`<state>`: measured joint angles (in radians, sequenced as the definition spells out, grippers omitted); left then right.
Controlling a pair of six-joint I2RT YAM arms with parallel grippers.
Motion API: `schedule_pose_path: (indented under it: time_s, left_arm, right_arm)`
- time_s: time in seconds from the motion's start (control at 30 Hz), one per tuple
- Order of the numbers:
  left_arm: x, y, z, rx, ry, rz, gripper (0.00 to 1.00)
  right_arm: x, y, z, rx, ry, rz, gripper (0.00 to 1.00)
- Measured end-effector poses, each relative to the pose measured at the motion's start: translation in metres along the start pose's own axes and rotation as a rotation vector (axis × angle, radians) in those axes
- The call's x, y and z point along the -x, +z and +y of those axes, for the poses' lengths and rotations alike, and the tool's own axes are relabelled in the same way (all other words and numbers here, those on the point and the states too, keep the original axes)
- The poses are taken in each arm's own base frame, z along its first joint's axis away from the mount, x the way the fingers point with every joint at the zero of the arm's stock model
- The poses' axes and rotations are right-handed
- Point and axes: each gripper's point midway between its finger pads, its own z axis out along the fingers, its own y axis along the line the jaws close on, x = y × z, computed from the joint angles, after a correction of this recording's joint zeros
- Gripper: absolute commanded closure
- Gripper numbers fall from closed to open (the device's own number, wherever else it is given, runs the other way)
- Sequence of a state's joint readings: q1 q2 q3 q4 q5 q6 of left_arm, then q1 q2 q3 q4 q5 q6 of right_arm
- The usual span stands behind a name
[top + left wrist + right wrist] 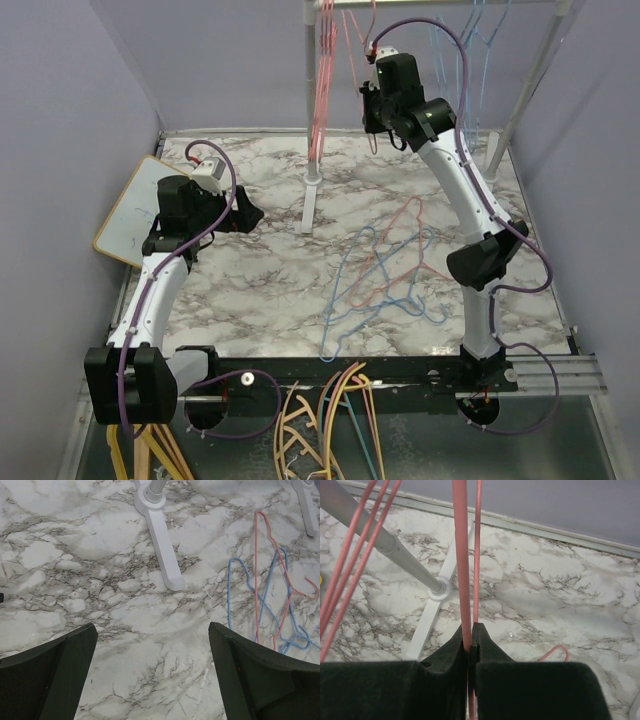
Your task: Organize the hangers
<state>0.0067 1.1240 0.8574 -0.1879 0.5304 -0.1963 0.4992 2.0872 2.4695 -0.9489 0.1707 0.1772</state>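
My right gripper is raised beside the rack rail, shut on the wire of a pinkish red hanger. In the top view that gripper sits between several pink hangers hung on the left of the rail and blue hangers on the right. A tangle of blue and pink hangers lies flat on the marble table. My left gripper hovers open over bare marble at the left, with nothing between its fingers. The loose pink hanger and blue hanger lie to its right.
The white rack foot stands mid-table, and its grey pole crosses the right wrist view. A whiteboard leans at the table's left edge. Thick yellow and orange hangers lie below the front rail. Purple walls close in on the table.
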Motion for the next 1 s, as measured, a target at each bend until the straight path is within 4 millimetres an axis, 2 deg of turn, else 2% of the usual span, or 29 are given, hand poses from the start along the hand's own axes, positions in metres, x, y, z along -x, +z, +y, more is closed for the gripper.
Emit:
schedule_pose_path:
  time_s: [0.23, 0.33, 0.37, 0.43, 0.5, 0.53, 0.57, 0.67, 0.73, 0.83, 0.93, 1.0]
  left_arm:
    - [-0.004, 0.002, -0.001, -0.014, -0.012, 0.012, 0.04]
    - [-0.005, 0.002, -0.004, -0.034, -0.012, 0.014, 0.04]
    - [-0.005, 0.002, -0.006, -0.044, -0.011, 0.014, 0.04]
    - [-0.008, 0.003, -0.009, -0.064, -0.01, 0.021, 0.04]
    - [-0.014, 0.002, -0.01, -0.08, 0.004, 0.039, 0.03]
    - [-0.018, 0.002, -0.011, -0.091, 0.023, 0.058, 0.04]
    - [-0.021, 0.002, -0.012, -0.099, 0.035, 0.072, 0.04]
    - [-0.035, 0.005, -0.015, -0.125, 0.095, 0.161, 0.07]
    - [-0.047, 0.008, -0.023, -0.158, 0.145, 0.238, 0.08]
    - [-0.07, 0.011, -0.045, -0.216, 0.232, 0.335, 0.04]
    - [-0.088, 0.008, -0.077, -0.3, 0.303, 0.386, 0.01]
    - [-0.095, 0.005, -0.091, -0.342, 0.323, 0.407, 0.01]
  right_arm:
    - [-0.002, 0.002, 0.029, 0.031, -0.041, -0.012, 0.98]
    - [-0.001, 0.002, 0.041, 0.049, -0.05, -0.023, 0.92]
    - [-0.001, 0.001, 0.043, 0.052, -0.052, -0.025, 0.83]
    - [0.0, 0.001, 0.044, 0.056, -0.054, -0.029, 0.46]
    - [0.0, 0.001, 0.044, 0.059, -0.061, -0.027, 0.2]
    - [0.0, 0.001, 0.045, 0.059, -0.061, -0.026, 0.14]
    - [-0.001, 0.001, 0.044, 0.059, -0.069, -0.025, 0.03]
    - [-0.002, -0.007, 0.04, 0.046, -0.081, -0.022, 0.0]
    - [-0.005, -0.02, 0.033, 0.031, -0.083, -0.014, 0.0]
    - [-0.009, -0.063, 0.02, 0.022, -0.074, -0.026, 0.0]
    - [-0.008, -0.12, 0.007, 0.033, -0.048, -0.079, 0.0]
    - [-0.005, -0.167, -0.003, 0.049, -0.02, -0.147, 0.0]
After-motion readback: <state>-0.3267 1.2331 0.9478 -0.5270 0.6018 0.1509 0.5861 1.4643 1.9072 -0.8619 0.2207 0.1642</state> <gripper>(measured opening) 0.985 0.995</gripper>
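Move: The right gripper still grips a pink hanger hanging from the rail; the three bunched pink hangers are about 9 cm to its left, 3 cm farther out and 3 cm higher, and the blue hangers on the rail some 18 cm to its right and 4 cm farther out. From the open left gripper, the blue hangers on the table lie roughly 28 cm right, 8 cm back and 20 cm down. The pink hanger there is 36 cm right, straight across; the rack foot's near end is 10 cm right, 11 cm ahead. Slide the held pink hanger about 4 cm left towards the pink bunch with the right gripper, then open wide, let go and pull back quickly, swinging right and rising. Late on, bring the open left gripper right, back and somewhat down, about 13 cm in all, towards the table hangers, turning it some 30 degrees clockwise. ##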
